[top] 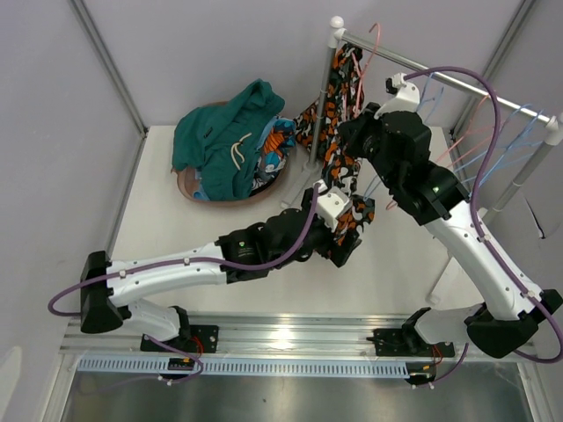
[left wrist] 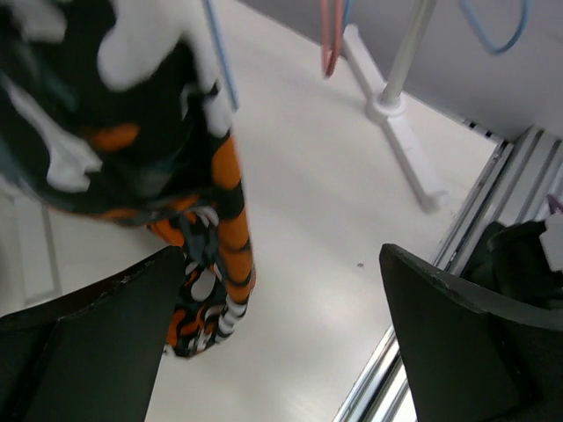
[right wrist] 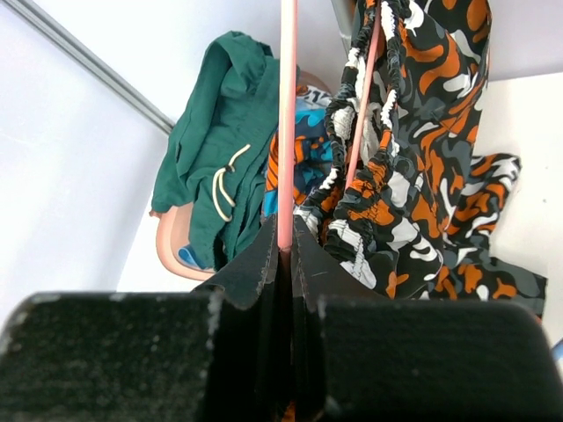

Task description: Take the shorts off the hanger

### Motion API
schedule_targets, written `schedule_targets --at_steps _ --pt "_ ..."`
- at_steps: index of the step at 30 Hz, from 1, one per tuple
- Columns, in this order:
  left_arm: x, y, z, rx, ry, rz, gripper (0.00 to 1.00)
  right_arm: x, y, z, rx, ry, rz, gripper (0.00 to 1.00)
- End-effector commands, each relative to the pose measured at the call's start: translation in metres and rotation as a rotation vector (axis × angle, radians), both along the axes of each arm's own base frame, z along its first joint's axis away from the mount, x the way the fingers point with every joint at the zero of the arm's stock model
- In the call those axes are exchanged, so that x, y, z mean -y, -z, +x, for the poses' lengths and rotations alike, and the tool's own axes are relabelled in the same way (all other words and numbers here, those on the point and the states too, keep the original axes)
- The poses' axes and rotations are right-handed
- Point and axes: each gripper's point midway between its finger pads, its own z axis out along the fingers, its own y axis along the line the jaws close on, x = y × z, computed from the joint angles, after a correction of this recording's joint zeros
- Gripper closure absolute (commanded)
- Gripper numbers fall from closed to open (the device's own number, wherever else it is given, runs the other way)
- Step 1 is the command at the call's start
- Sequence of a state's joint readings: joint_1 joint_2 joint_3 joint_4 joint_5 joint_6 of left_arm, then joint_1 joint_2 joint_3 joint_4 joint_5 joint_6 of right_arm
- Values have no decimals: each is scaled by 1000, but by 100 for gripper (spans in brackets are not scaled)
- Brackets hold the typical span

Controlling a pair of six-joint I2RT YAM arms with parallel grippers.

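The orange-black-white camouflage shorts [top: 337, 105] hang by their waistband from a pink hanger [right wrist: 287, 132] that my right gripper holds up, its hook off the rack rail. They also show in the right wrist view [right wrist: 422, 158] and the left wrist view [left wrist: 114, 132]. My right gripper [right wrist: 286, 251] is shut on the hanger's pink bar, just left of the waistband. My left gripper [left wrist: 280, 264] is open and empty by the shorts' lower end, with the fabric beside its left finger. Teal green shorts [top: 229, 132] and patterned shorts [top: 277, 149] lie in the basket. The black shorts are not in view.
The brown basket [top: 189, 186] sits at the table's back left. The rack's rail [top: 440, 75] runs across the back right with several empty blue and pink hangers [top: 519, 123]. Its white foot [left wrist: 409, 149] rests on the table near my left gripper.
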State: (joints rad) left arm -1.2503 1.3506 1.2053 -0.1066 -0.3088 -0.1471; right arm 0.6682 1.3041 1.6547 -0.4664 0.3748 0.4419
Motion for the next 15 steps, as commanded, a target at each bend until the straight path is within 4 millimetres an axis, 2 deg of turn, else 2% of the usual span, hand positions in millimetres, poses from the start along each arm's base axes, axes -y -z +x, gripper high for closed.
schedule_targets --at_steps 1,3,6,7,9,10,11,12,13,14,15 --pt "17 -54 6 72 -17 -139 1 0 -34 -10 82 -16 99 100" --pt "22 -47 9 71 -28 -119 1 0 -36 -14 83 -21 111 100" --pt "25 -50 18 97 -66 -132 2 4 -39 -19 86 -24 123 100" --pt "28 -43 21 98 -69 -115 4 5 -40 -21 86 -26 127 100" --pt "30 -40 25 115 -86 -107 24 6 -43 -26 88 -37 138 100" --pt "33 -35 28 117 -94 -97 37 7 -44 -28 89 -40 144 100" --pt "32 -35 31 124 -115 -94 59 9 -47 -31 91 -43 152 100" --pt "34 -33 32 124 -114 -88 70 10 -47 -33 92 -43 153 100" --pt "33 -31 36 126 -137 -80 92 11 -48 -33 94 -42 154 100" --pt "33 -31 37 127 -144 -80 99 12 -48 -35 94 -40 154 100" --pt "32 -29 38 126 -153 -75 100 14 -48 -34 95 -33 151 100"
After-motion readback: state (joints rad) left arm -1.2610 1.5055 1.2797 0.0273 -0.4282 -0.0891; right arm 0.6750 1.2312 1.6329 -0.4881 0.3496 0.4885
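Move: The near lower edge of the orange-and-black shorts hangs about 3 cm ahead of and 3 cm to the right of the open left gripper, roughly at its height. The pink hanger carrying them, already in the right fingers, is some 17 cm ahead, 3 cm right and 15 cm up from the left hand; the filled basket is about 21 cm ahead, 27 cm left and 20 cm below. From the right hand, that edge is roughly 14 cm back and 15 cm below, level sideways. Bring the left gripper forward and right about 4 cm in all onto the shorts' near lower edge, arching up some 2 cm and back down on the way, and shut its wide-open fingers as it sinks so they pinch the cloth. Keep the pink hanger gripped in the right fingers, then ease that hand back about 2 cm and slightly up. ##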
